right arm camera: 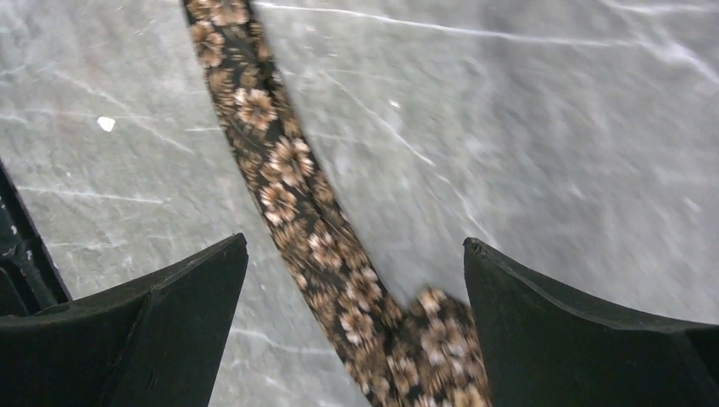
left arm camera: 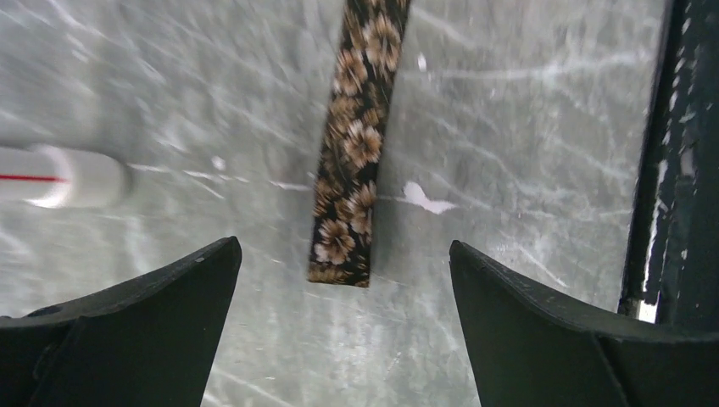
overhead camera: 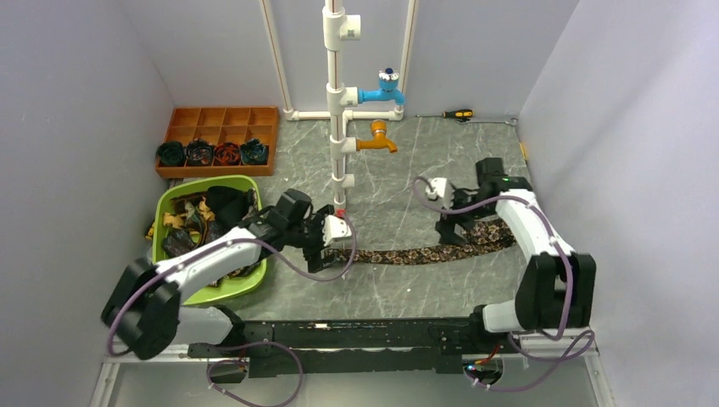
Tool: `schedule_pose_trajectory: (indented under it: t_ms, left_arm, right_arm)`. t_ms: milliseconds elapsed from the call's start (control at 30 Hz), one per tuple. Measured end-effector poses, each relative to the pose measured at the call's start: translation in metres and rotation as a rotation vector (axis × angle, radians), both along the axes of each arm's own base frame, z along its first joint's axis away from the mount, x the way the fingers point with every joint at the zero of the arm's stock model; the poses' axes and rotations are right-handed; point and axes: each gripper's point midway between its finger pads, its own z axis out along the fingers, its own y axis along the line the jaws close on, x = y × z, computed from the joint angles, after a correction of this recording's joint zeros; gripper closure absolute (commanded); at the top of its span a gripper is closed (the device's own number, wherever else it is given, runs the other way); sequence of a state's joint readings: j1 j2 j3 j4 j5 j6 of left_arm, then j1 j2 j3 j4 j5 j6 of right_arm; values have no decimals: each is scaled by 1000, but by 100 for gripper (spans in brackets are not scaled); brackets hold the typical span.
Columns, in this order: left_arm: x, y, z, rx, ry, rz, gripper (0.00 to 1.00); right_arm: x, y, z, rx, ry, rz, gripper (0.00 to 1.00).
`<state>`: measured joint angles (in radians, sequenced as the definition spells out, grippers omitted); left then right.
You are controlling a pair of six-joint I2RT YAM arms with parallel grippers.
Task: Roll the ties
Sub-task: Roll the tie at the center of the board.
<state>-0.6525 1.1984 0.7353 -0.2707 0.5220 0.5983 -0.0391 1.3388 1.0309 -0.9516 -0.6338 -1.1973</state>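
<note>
One tie [overhead camera: 407,253], black with tan flowers, lies stretched flat across the grey table between the two arms. My left gripper [overhead camera: 335,263] hovers open over its narrow end. In the left wrist view the squared tip of the tie [left arm camera: 348,170] lies on the table between the spread fingers of the left gripper [left arm camera: 342,246], touching neither. My right gripper [overhead camera: 452,234] is open above the wider part. In the right wrist view the tie [right arm camera: 288,170] runs diagonally between the fingers of that gripper [right arm camera: 354,240], loose and ungripped. More ties [overhead camera: 197,222] lie heaped in a green basket.
The green basket [overhead camera: 246,284] sits at the left. A brown compartment tray [overhead camera: 222,119] at the back left holds several rolled coils [overhead camera: 214,153]. A white pipe stand [overhead camera: 337,110] with blue and orange taps rises mid-table, its foot [left arm camera: 68,178] close to the left gripper. A screwdriver [overhead camera: 458,114] lies at the back.
</note>
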Motion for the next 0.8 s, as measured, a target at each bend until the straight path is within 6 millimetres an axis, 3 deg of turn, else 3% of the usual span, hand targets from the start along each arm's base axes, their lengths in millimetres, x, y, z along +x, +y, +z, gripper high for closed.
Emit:
schedule_pose_trajectory:
  t_ms: [100, 300, 400, 500, 633, 800]
  left_arm:
    - [-1, 2, -39, 81, 100, 1, 1]
    - [-4, -6, -55, 150, 93, -27, 1]
    - [1, -14, -60, 189, 78, -43, 6]
    - [5, -17, -67, 232, 71, -50, 17]
    - [10, -10, -80, 303, 54, -60, 24]
    - [6, 1, -97, 387, 75, -87, 43]
  right_arm:
    - [-12, 19, -37, -32, 86, 106, 2]
    - [-37, 24, -83, -130, 174, 202, 4]
    - [-35, 24, -95, -173, 172, 238, 7]
    - [-31, 21, -105, -209, 168, 257, 17]
    - [-15, 19, -111, -241, 124, 269, 36]
    - [-5, 19, -111, -248, 123, 263, 42]
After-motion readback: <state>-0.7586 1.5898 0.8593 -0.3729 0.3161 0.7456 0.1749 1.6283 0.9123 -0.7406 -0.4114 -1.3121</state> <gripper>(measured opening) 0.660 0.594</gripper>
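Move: The tie lies flat on the table below both hands. Its left end is almost straight beneath the left hand, about 10 cm down and 1 cm ahead; the white pipe's foot stands some 11 cm ahead and 3 cm to the right, the green basin about 30 cm to the left and 3 cm farther out. The strip of tie that the right hand goes for is 12 cm below, 3 cm back and 2 cm left; the wide folded part is roughly 12 cm right and 1 cm ahead. Both hands come down astride the tie: the right drops about 11 cm, first easing back and slightly left, then sweeps some 3 cm forward with its base-side finger against the strip's near edge. The left sinks some 10 cm over the left end, fingers steepening about 20 degrees, its outer finger beside the edge. Both grippers partly close, leaving the tie unpinched. ##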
